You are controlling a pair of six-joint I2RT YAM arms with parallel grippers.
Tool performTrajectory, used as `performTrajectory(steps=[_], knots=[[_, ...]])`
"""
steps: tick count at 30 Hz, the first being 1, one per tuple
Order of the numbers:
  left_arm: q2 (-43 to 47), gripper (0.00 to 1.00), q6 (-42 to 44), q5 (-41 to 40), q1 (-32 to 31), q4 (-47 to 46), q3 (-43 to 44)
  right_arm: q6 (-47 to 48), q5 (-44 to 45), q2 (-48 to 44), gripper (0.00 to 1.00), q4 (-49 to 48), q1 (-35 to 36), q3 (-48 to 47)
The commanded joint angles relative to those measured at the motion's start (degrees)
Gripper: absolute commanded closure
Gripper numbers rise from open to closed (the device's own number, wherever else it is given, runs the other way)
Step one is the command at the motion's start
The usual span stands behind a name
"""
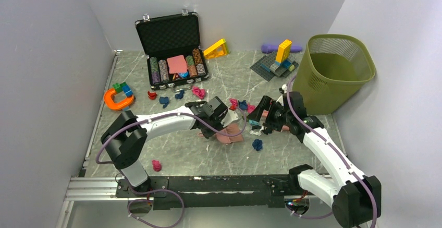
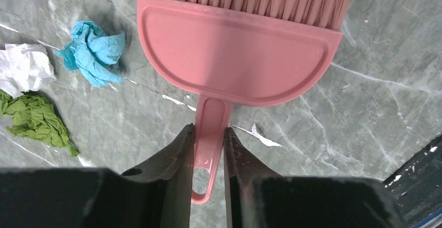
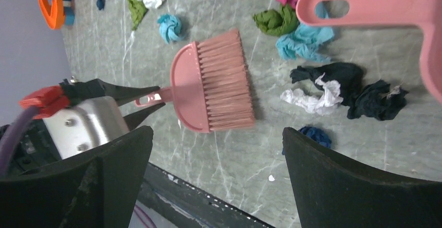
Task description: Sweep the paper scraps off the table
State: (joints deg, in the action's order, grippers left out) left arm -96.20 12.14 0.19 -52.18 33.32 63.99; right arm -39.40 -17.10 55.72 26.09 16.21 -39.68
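My left gripper is shut on the thin handle of a pink hand brush, whose bristles point away across the table. Teal, white and green paper scraps lie to its left. My right gripper hangs open over bare marble, holding nothing. Ahead of it lie the brush, dark, white, teal and green scraps, and a pink dustpan handle. From above, the left gripper and right gripper face each other mid-table.
An olive bin stands at the right wall. An open case of poker chips, a yellow wedge and building blocks sit at the back. An orange horseshoe lies left. Stray scraps lie at the front: magenta, blue.
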Motion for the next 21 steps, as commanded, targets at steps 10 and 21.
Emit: performTrajectory(steps=[10, 21], knots=[[2.05, 0.9, -2.26, 2.16, 0.3, -0.97, -2.28, -9.75, -14.07, 3.87, 0.0, -13.86, -1.35, 10.3], [0.95, 0.9, -2.87, 3.78, 0.82, -1.54, -2.07, -13.99, -17.13, 8.76, 0.0, -18.2, -0.53, 12.92]])
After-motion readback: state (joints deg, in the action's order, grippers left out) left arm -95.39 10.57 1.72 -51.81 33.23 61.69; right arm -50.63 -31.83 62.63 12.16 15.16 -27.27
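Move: The broom, held flat just off the table by the left hand, has its head about 12 cm to the right hand's left, 1 cm farther back and 10 cm lower. Some 14 cm below that hand lie the navy scrap (3 cm back, 1 cm left), the white scrap (2 cm ahead, 2 cm left) and a light blue scrap (7 cm ahead, 3 cm left). From the left hand the broom head is 8 cm right, 1 cm ahead and 2 cm below. Down some 5 cm, and about 3 cm each back and to the left, the empty right hand comes closer to the bristle end of the broom, easing off at the end. Its fingers stay wide open while the wrist turns some 20 degrees, left side rising, so they point more to the left. The left hand keeps its pinch on the handle and draws back about 1 cm, sinking slightly. ##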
